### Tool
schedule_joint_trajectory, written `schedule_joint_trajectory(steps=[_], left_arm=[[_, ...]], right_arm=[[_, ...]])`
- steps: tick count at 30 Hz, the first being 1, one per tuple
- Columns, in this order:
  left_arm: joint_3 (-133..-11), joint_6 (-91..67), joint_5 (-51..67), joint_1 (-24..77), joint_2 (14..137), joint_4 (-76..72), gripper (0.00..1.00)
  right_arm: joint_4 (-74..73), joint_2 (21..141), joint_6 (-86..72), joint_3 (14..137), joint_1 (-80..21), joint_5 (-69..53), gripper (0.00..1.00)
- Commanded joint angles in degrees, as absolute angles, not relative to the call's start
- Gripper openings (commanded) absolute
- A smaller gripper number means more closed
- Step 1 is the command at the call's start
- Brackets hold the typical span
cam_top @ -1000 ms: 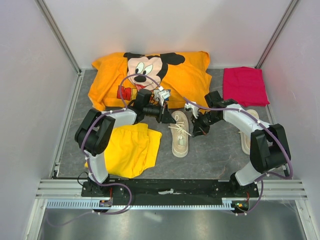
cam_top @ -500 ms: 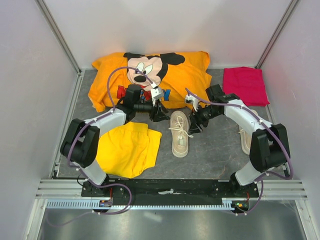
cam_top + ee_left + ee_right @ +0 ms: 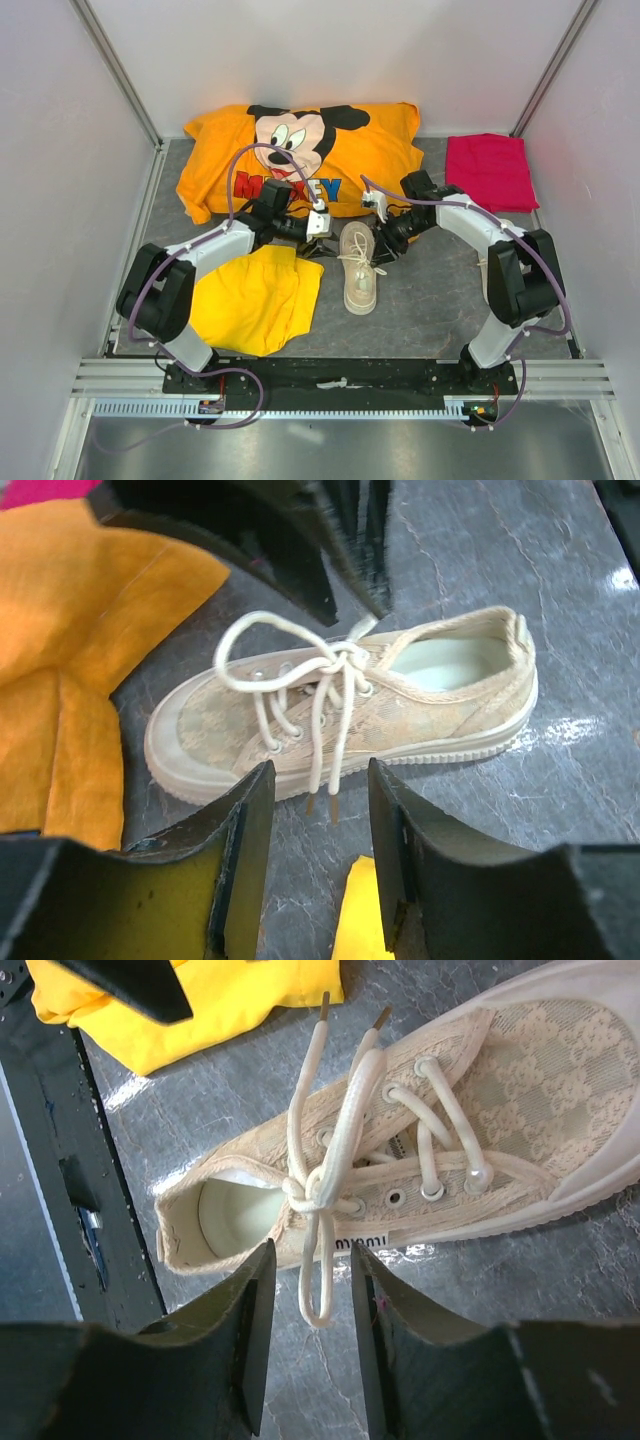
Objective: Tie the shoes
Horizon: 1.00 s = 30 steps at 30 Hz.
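One cream-beige shoe (image 3: 360, 268) lies mid-table, toe toward the back. Its white laces are tied in a knot (image 3: 340, 660) with a loop (image 3: 250, 645) on one side and two loose ends on the other. My left gripper (image 3: 326, 243) hovers at the shoe's left side. In its wrist view it (image 3: 320, 780) is open, with bare table, the lace tips and a corner of the yellow shorts between the fingers. My right gripper (image 3: 387, 240) hovers at the shoe's right side. In the right wrist view it (image 3: 312, 1260) is open. The other lace loop (image 3: 315, 1295) lies loose between its fingers, untouched. The second shoe (image 3: 488, 283) lies mostly hidden behind the right arm.
Yellow shorts (image 3: 255, 300) lie front left, their corner close to the shoe. An orange Mickey shirt (image 3: 300, 150) fills the back and a folded red cloth (image 3: 490, 170) sits at the back right. White walls enclose the grey table (image 3: 420, 310).
Both grippers were shut on the laces a second ago and have since let go and opened. Both have shifted slightly to the left, and the bow now lies slack on the shoe.
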<state>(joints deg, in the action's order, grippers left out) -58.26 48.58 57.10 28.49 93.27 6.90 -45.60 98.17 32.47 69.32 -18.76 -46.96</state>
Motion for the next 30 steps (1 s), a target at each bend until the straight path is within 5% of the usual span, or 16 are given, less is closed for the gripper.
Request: schedule_joint_trajectory(steps=[1,12,21,27,30], left_arm=[[-58.0,60.0,58.6,29.6,93.6,10.5,0.48],[-58.8,65.1,55.1,33.0,97.3,11.4,0.48],[-60.6,66.0,52.8,34.1,99.9,11.3,0.41],[-59.3,65.9,51.1,33.8,98.4,11.4,0.07],[-57.5,68.1,50.6,33.0,96.6,13.4,0.01]], right_arm=[[-41.8,99.0,30.4,70.9,-19.2,-49.0,0.42],[-40.4,99.0,28.5,69.3,-21.0,-46.9,0.31],[-40.0,98.1,27.6,68.9,-21.1,-45.2,0.06],[-40.0,97.7,27.3,69.0,-21.1,-44.7,0.0],[-40.0,97.4,27.3,69.1,-21.1,-44.4,0.0]])
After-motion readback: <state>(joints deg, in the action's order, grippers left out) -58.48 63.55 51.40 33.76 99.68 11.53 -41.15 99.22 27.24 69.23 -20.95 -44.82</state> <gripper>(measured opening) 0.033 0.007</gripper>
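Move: The free lace tail on the shoe's left side lies some 6 cm below the left hand, about 2 cm back and 3 cm to its right. The knot is roughly 7 cm right, 2 cm back and 5 cm below; the big loop is 6 cm right, 2 cm ahead and 5 cm lower. From the right hand, the small right-hand loop is level fore and aft, 1 cm left and 2 cm below, with the knot 3 cm left, also 2 cm down. Back and slightly right at first, then mostly down, the left hand sinks about 5.5 cm to the shoe's left side with its fingers open, turning roughly 10 degrees, and then shuts them on one lace tail. Meanwhile the right hand edges about 1.5 cm left towards the knot, closes its half-open fingers on the small loop close to the knot, and stays there. ##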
